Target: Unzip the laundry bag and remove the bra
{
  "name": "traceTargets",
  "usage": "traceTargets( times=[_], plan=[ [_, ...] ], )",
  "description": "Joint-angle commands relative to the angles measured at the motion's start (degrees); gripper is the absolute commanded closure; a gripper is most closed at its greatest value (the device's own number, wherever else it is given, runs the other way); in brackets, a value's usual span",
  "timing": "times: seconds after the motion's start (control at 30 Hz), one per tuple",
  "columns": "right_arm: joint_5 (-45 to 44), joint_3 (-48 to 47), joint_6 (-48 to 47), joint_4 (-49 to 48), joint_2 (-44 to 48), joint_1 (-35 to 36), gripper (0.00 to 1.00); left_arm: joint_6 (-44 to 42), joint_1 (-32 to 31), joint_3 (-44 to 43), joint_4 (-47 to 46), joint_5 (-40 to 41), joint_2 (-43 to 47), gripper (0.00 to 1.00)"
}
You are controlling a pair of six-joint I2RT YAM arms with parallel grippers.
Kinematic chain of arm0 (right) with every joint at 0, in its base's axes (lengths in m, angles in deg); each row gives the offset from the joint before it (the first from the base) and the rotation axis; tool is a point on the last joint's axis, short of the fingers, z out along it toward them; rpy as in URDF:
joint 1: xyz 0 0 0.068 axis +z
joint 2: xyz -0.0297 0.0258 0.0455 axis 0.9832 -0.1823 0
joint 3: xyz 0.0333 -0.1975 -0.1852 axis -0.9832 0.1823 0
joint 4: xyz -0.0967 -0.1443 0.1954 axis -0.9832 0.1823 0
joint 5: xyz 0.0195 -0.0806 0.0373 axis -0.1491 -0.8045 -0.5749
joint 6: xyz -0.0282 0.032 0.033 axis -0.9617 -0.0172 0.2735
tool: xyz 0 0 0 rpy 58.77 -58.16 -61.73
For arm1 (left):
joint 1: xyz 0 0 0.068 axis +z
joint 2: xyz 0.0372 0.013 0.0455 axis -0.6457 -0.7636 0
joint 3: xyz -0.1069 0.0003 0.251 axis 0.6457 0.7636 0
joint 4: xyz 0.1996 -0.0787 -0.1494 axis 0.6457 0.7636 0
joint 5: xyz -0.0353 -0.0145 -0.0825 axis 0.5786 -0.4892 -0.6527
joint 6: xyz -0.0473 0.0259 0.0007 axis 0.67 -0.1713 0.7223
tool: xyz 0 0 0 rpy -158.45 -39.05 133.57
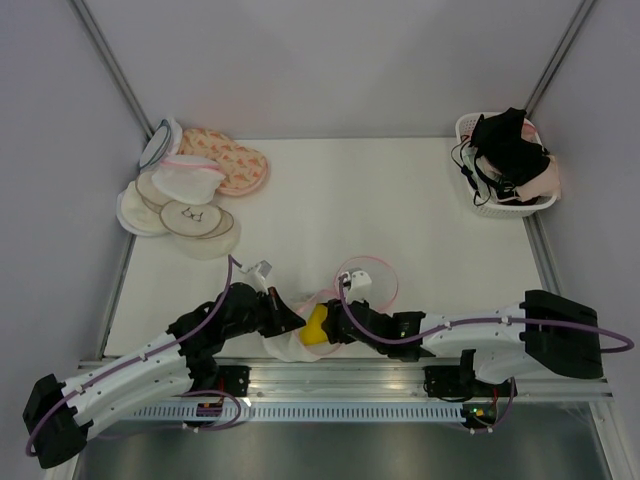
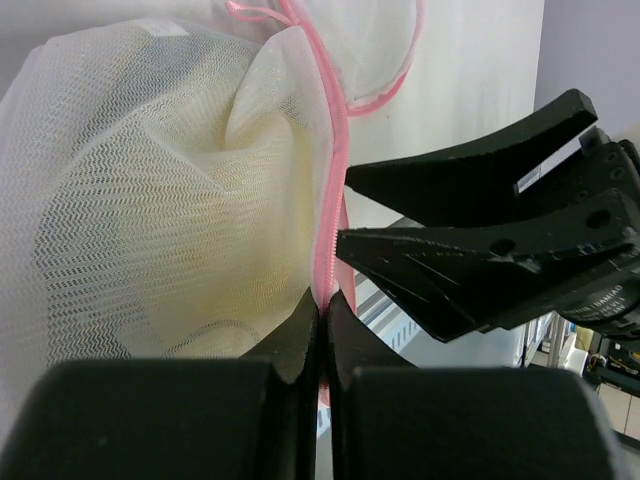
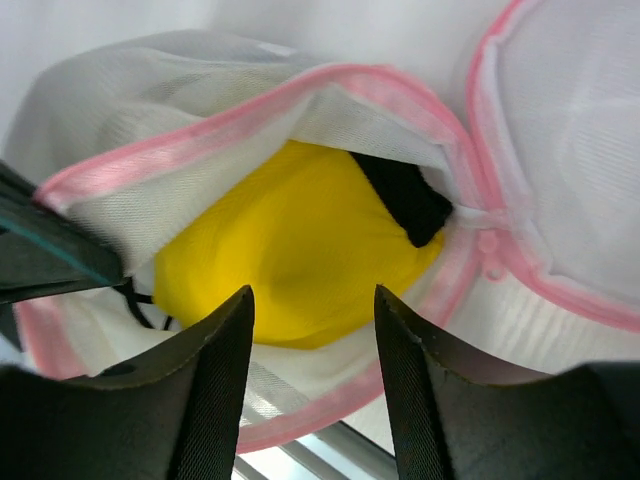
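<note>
The white mesh laundry bag (image 1: 285,345) with pink zipper trim lies at the near table edge, unzipped, its round lid (image 1: 367,283) flopped open behind. A yellow bra (image 1: 316,325) with a black part shows inside the opening. My left gripper (image 1: 290,322) is shut on the bag's pink rim (image 2: 328,240). My right gripper (image 1: 338,325) is open, its fingers (image 3: 215,370) just in front of the yellow bra (image 3: 290,260) at the bag's mouth (image 3: 200,130), not closed on it.
Several other round pouches, one peach floral (image 1: 225,158) and a cream disc with a bra drawing (image 1: 195,217), lie at the far left. A white basket (image 1: 505,160) of dark garments stands at the far right. A metal rail (image 1: 330,375) runs along the near edge.
</note>
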Motion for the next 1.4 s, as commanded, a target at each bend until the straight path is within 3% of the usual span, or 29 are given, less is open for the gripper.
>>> traceTargets(
  times=[0.0,0.2,0.27,0.37,0.4,0.47,0.5,0.73,1.03,1.23,1.37],
  plan=[
    [-3.84,-2.02,0.89,4.67,-2.29,0.35,0.43,1.54,0.18,0.41,-2.58,-0.75,0.46,0.98],
    [-1.82,-2.29,1.33,-0.33,-9.40,0.26,0.41,1.71,0.18,0.14,-2.58,-1.19,0.55,0.98],
    [-1.03,-2.46,1.07,-4.20,-11.70,0.35,0.45,1.71,0.18,0.14,-2.75,-1.19,0.29,0.98],
    [0.30,-2.02,1.15,-10.44,-15.92,0.26,0.58,2.06,0.09,0.41,-3.19,-1.62,0.11,0.98],
    [0.04,-2.02,1.33,-11.32,-17.67,0.26,0.73,2.07,0.09,0.41,-3.37,-1.97,0.20,0.98],
    [-0.05,-1.76,1.94,-13.96,-19.08,0.26,0.85,2.15,0.01,0.58,-3.72,-2.33,0.46,0.98],
    [-0.14,-1.76,2.12,-14.66,-20.13,0.26,0.99,2.15,0.01,0.67,-3.72,-2.68,0.55,0.98],
    [-1.02,0.96,1.42,-15.02,-15.32,0.17,1.00,2.42,0.00,1.81,-3.63,-2.42,1.69,0.98],
    [1.79,5.79,-3.15,-10.02,6.56,0.17,1.00,2.42,-0.08,2.08,-2.76,-1.28,1.34,0.98],
    [4.08,11.07,-3.07,-12.83,19.30,0.26,1.00,2.33,-0.08,1.73,-2.75,-0.75,0.02,0.98],
    [0.66,13.35,-2.54,-10.37,30.44,0.35,1.00,2.42,-0.08,1.81,-2.58,-0.48,0.20,0.98]
  ],
)
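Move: The yellow bra lies in the laundry bag's open mouth, about 5 cm below the right hand, 3 cm to its left and 1 cm ahead. The pink zipper edge, already pinched by the left hand, is some 6 cm left and level ahead, 1 cm higher; the bag's body centres 6 cm left, 3 cm back, its flap 10 cm ahead, 11 cm right. From the left hand the bra is about 4 cm right, 1 cm back, 6 cm down. Down and then left into the bag's mouth goes the right hand, about 5 cm lower, its half-open fingers shutting on the yellow bra cup. With the bra pinched it rises some 12 cm, drawing off to the right and slightly back, and tilts about 20 degrees so the fingers point less steeply down. The left hand keeps its pinch on the zipper edge, almost still. ##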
